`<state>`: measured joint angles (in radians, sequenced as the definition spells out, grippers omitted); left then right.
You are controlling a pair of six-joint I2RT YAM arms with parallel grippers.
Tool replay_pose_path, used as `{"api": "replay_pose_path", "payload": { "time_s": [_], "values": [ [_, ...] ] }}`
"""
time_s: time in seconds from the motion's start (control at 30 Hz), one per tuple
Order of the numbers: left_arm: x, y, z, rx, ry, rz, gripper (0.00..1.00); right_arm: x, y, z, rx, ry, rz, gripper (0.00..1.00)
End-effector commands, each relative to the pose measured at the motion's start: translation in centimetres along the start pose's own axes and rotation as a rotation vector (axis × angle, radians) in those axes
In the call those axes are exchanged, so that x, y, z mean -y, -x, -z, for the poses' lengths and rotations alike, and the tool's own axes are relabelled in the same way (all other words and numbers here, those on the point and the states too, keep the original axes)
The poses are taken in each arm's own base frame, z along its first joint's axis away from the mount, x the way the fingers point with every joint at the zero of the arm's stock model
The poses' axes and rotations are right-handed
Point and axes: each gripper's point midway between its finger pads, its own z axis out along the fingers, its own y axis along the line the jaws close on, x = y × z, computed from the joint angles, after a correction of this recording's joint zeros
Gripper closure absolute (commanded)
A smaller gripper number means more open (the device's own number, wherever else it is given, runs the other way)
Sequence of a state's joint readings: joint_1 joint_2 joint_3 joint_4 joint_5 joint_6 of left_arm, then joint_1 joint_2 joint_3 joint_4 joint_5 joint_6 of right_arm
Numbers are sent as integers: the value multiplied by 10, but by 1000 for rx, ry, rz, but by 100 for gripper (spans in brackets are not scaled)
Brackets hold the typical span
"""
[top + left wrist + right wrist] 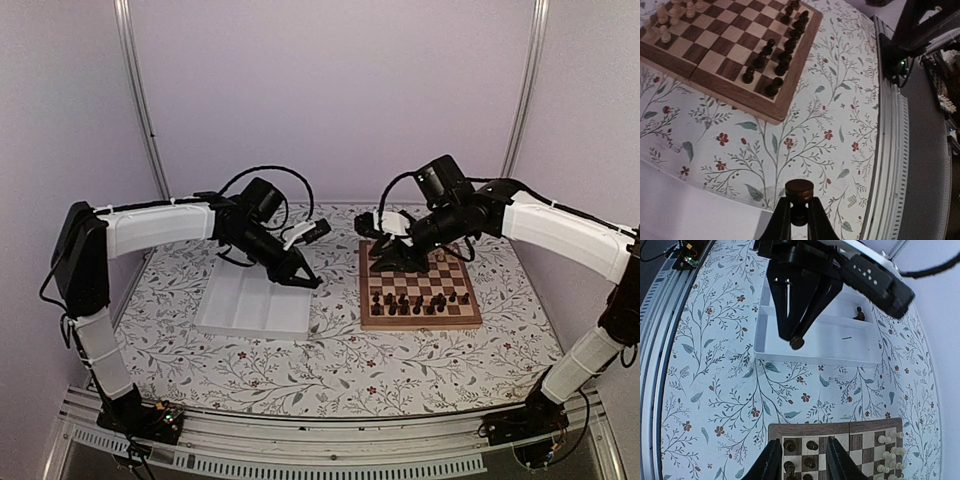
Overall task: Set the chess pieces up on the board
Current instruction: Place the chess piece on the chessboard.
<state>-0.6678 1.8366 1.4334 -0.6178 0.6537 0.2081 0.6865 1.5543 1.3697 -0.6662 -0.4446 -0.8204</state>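
Note:
My left gripper (799,201) is shut on a dark chess piece (799,189), held above the right edge of the white tray (250,308). The right wrist view shows this piece (797,343) in the air. The board (420,322) lies to the right, with dark chess pieces (418,300) in its two near rows and pale ones (665,22) on the far side. My right gripper (803,440) hovers open over the board's near-left corner (810,429). Dark pieces (790,445) stand below, between its fingers, and nothing is held. One more dark piece (858,314) lies in the tray.
The white tray (815,352) has several compartments and sits left of the board on a floral tablecloth (330,365). A metal rail (887,165) runs along the table's near edge. Upright frame posts (140,90) stand at the back.

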Motion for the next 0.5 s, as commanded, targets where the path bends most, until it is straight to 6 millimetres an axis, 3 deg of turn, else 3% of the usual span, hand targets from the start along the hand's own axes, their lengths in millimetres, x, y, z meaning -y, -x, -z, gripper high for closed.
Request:
{"api": "replay_pose_path", "payload": {
  "time_s": [0.0, 0.17, 0.47],
  "values": [
    [60, 6, -8, -8, -280, -17, 92, -7, 1, -21, -110, -35, 180, 67],
    [85, 10, -14, -15, -384, -1, 92, -28, 4, -47, -169, -30, 268, 66],
    [88, 17, -24, -25, -423, 35, 92, -53, 12, -62, -198, -35, 358, 64]
  ]
}}
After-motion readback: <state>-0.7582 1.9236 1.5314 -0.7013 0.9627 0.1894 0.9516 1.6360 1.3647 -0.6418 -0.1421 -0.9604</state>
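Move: Pinched in the left fingers is a dark chess piece; from it the open right fingers are some 11 cm to the right, 2 cm back and 6 cm higher. Counted from the right hand, that piece is thus about 11 cm left, 2 cm ahead and 6 cm below. The placed black pieces centre roughly 17 cm right of the right hand, 4 cm ahead and 18 cm down. The tray's middle is about 16 cm left of the left hand, 7 cm ahead, 13 cm down. Bringing the held piece to the other hand, the left draws back about 6 cm and 4 cm right, rising slightly, its fingers swinging clockwise and back by some 20 degrees before it settles. The right, still open, comes left, back and down to meet the piece, about 5 cm left, tipping its fingers more steeply down; neither gripper opens or closes. ##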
